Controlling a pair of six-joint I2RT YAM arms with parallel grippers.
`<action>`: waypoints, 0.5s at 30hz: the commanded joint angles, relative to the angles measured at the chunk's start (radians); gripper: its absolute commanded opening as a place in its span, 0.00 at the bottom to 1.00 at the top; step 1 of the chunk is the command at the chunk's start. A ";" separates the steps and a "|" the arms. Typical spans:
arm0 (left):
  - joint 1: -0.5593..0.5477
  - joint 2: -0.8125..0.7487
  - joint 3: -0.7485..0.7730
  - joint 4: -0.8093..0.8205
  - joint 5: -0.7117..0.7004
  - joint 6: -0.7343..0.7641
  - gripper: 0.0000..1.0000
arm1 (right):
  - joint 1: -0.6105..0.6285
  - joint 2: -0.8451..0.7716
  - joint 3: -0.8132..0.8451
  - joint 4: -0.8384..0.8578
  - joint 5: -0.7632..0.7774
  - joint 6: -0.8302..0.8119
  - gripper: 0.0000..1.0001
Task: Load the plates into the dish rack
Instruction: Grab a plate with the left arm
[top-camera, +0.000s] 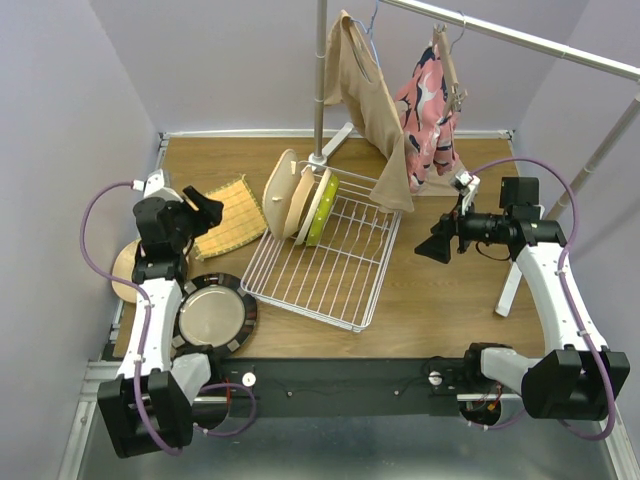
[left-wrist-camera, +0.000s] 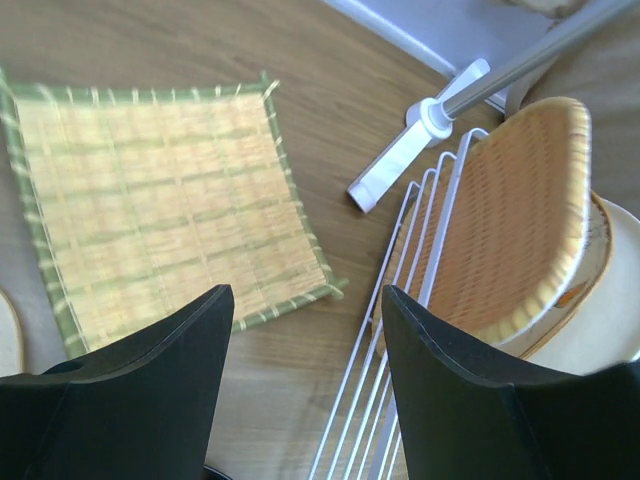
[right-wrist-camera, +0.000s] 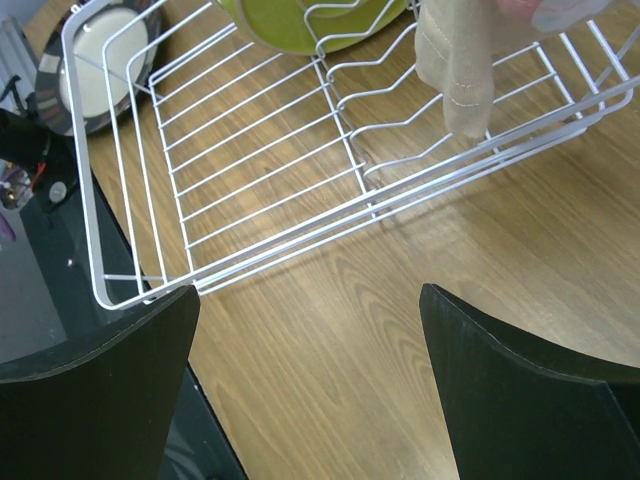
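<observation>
The white wire dish rack (top-camera: 335, 265) lies mid-table. Four plates stand in its far end: a tan woven-look one (top-camera: 281, 192), a beige one, a cream one (top-camera: 303, 203) and a lime green one (top-camera: 323, 212). A dark-rimmed silvery plate (top-camera: 213, 314) lies flat on the table left of the rack. Another pale plate (top-camera: 124, 271) pokes out under the left arm. My left gripper (top-camera: 205, 208) hovers open and empty at the mat's left edge; its wrist view shows the tan plate (left-wrist-camera: 510, 220) and the rack's wires (left-wrist-camera: 400, 330). My right gripper (top-camera: 432, 245) hangs open and empty right of the rack (right-wrist-camera: 250, 150).
A square yellow woven mat (top-camera: 232, 215) lies left of the rack. A white clothes-rail stand (top-camera: 320, 80) rises behind the rack, its foot (left-wrist-camera: 400, 165) on the table. A tan garment (top-camera: 375, 100) and a pink one (top-camera: 430, 110) hang over the rack's far right corner.
</observation>
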 joint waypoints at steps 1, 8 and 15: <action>0.055 0.000 -0.084 0.054 0.090 -0.129 0.70 | -0.005 0.002 0.012 -0.036 0.033 -0.058 1.00; 0.125 0.006 -0.225 0.118 0.075 -0.161 0.70 | 0.010 0.028 0.010 -0.071 0.032 -0.099 1.00; 0.177 0.055 -0.294 0.230 0.061 -0.221 0.69 | 0.022 0.055 0.015 -0.076 0.010 -0.104 1.00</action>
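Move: The floral plate, flat on the table, lies about 20 cm to the left hand's left, some 4 cm nearer the base and 20 cm below. The black-rimmed plate is roughly 16 cm back and 1 cm left; the placemat is 10 cm ahead and 3 cm left, both also about 20 cm down. The dish rack's middle stands some 25 cm to the right, 1 cm ahead and 16 cm lower. From the right hand the floral plate is about 68 cm left, 5 cm ahead and 20 cm below. Down above all: the left hand sinks about 10 cm towards the table between placemat and plates, first easing back some 3 cm, then edging as far left, towards the floral plate. On the way the wrist swings a little counter-clockwise, dips its left side and tips the fingers down, each about 10 degrees. The gripper stays open and empty. ##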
